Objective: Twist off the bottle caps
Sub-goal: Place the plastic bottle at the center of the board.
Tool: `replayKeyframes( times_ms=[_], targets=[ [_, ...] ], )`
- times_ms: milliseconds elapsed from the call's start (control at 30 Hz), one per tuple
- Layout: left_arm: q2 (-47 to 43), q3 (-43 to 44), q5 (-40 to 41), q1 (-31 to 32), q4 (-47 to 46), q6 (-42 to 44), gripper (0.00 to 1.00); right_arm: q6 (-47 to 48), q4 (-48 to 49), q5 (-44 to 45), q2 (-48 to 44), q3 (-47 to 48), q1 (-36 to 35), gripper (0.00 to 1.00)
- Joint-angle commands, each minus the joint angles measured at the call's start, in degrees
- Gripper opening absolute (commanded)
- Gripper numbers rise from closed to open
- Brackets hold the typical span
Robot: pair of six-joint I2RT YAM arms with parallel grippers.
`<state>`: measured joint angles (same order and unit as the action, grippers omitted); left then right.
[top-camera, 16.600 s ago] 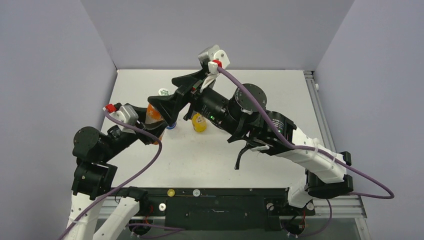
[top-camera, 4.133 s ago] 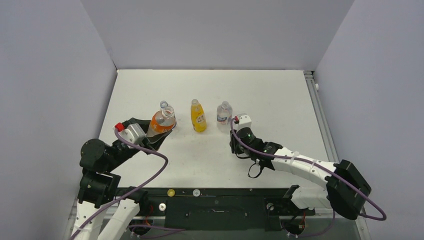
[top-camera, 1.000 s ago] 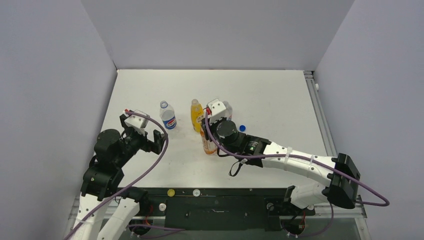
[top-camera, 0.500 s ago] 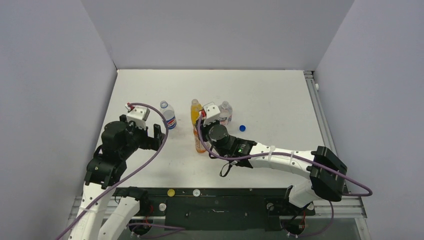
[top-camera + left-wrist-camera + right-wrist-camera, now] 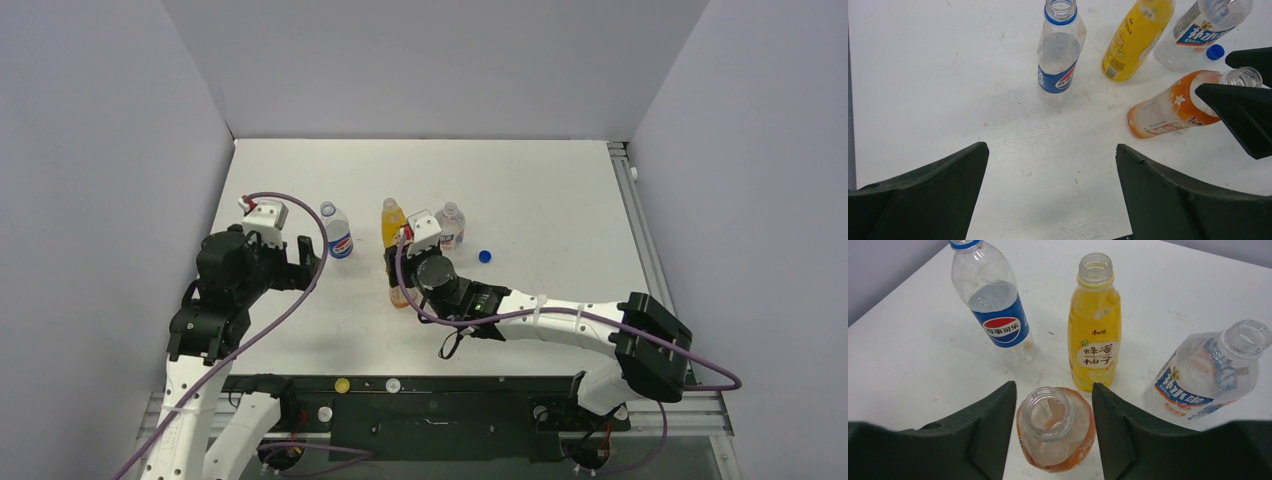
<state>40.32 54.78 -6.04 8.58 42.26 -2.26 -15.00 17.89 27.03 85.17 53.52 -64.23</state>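
Note:
Four bottles stand on the white table with open necks: Pepsi bottle (image 5: 338, 233) (image 5: 996, 315), yellow juice bottle (image 5: 393, 222) (image 5: 1094, 335), water bottle (image 5: 450, 227) (image 5: 1208, 372) and orange drink bottle (image 5: 400, 291) (image 5: 1055, 432). One blue bottle cap (image 5: 484, 256) (image 5: 1215, 51) lies right of the water bottle. My right gripper (image 5: 399, 273) (image 5: 1054, 386) is open, its fingers close on either side of the orange bottle's shoulder. My left gripper (image 5: 308, 262) (image 5: 1050, 150) is wide open over bare table, left of the Pepsi bottle.
The black front rail (image 5: 450, 400) runs along the near edge; a small yellow round piece (image 5: 342, 385) and a whitish one (image 5: 324, 412) sit on it. Purple-grey walls close off the left, back and right. The right arm (image 5: 560, 322) stretches across the near table.
The right gripper shifted the orange bottle slightly left, and its jaws have parted from it. The left gripper drew a little back and left.

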Motion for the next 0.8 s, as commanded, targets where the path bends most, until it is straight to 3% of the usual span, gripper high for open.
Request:
replayKeyframes(
  times_ms=[0, 100, 200, 533, 667, 767],
  targets=[
    [-0.76, 2.41, -1.89, -1.12, -1.46, 1.16, 0.97, 0.01, 0.75, 0.69, -2.05, 0.13, -0.90, 0.57],
    [-0.70, 3.00, -2.11, -1.27, -1.64, 1.21, 0.97, 0.55, -0.63, 0.52, -2.91, 1.35, -1.26, 0.69],
    [-0.63, 3.74, -2.26, -1.42, -1.71, 1.37, 0.97, 1.18, -2.77, 0.81, -3.44, 3.13, -1.70, 0.75],
    [2.22, 5.39, -3.54, -3.21, 0.38, 1.34, 0.97, 1.71, -8.30, 1.66, -7.53, 6.70, -2.04, 0.79],
    [4.12, 5.53, -5.50, -6.67, -1.04, 1.12, 0.97, 0.33, -11.94, 1.54, -11.09, 8.18, -1.38, 0.79],
    [7.48, 6.14, -8.91, -13.05, -3.00, 1.20, 0.96, -3.86, -16.41, 0.37, -14.75, 9.84, 2.41, 0.80]
  ],
)
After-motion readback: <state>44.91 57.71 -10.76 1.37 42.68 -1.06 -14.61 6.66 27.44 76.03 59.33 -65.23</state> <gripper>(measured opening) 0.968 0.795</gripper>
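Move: The orange bottle, already standing, is between the right hand's parting fingers at the neck, its middle about 6 cm straight below the hand point. From that hand the yellow bottle is some 12 cm ahead and 1 cm left, the Pepsi bottle 13 cm ahead and 17 cm left, and the clear bottle 15 cm ahead and 14 cm right, all with middles about 6 cm lower. From the left hand the orange bottle is about 21 cm right, 2 cm ahead and 11 cm lower. Easing back about a centimetre, the right hand goes on spreading its already opening fingers from half to some four fifths open around the orange bottle's neck, then climbs about 7 cm and drifts nearly 2 cm right, away from the bottle. The left hand, open and empty, bobs up and down a centimetre or so, then edges forward and left, about 2 cm in all. ##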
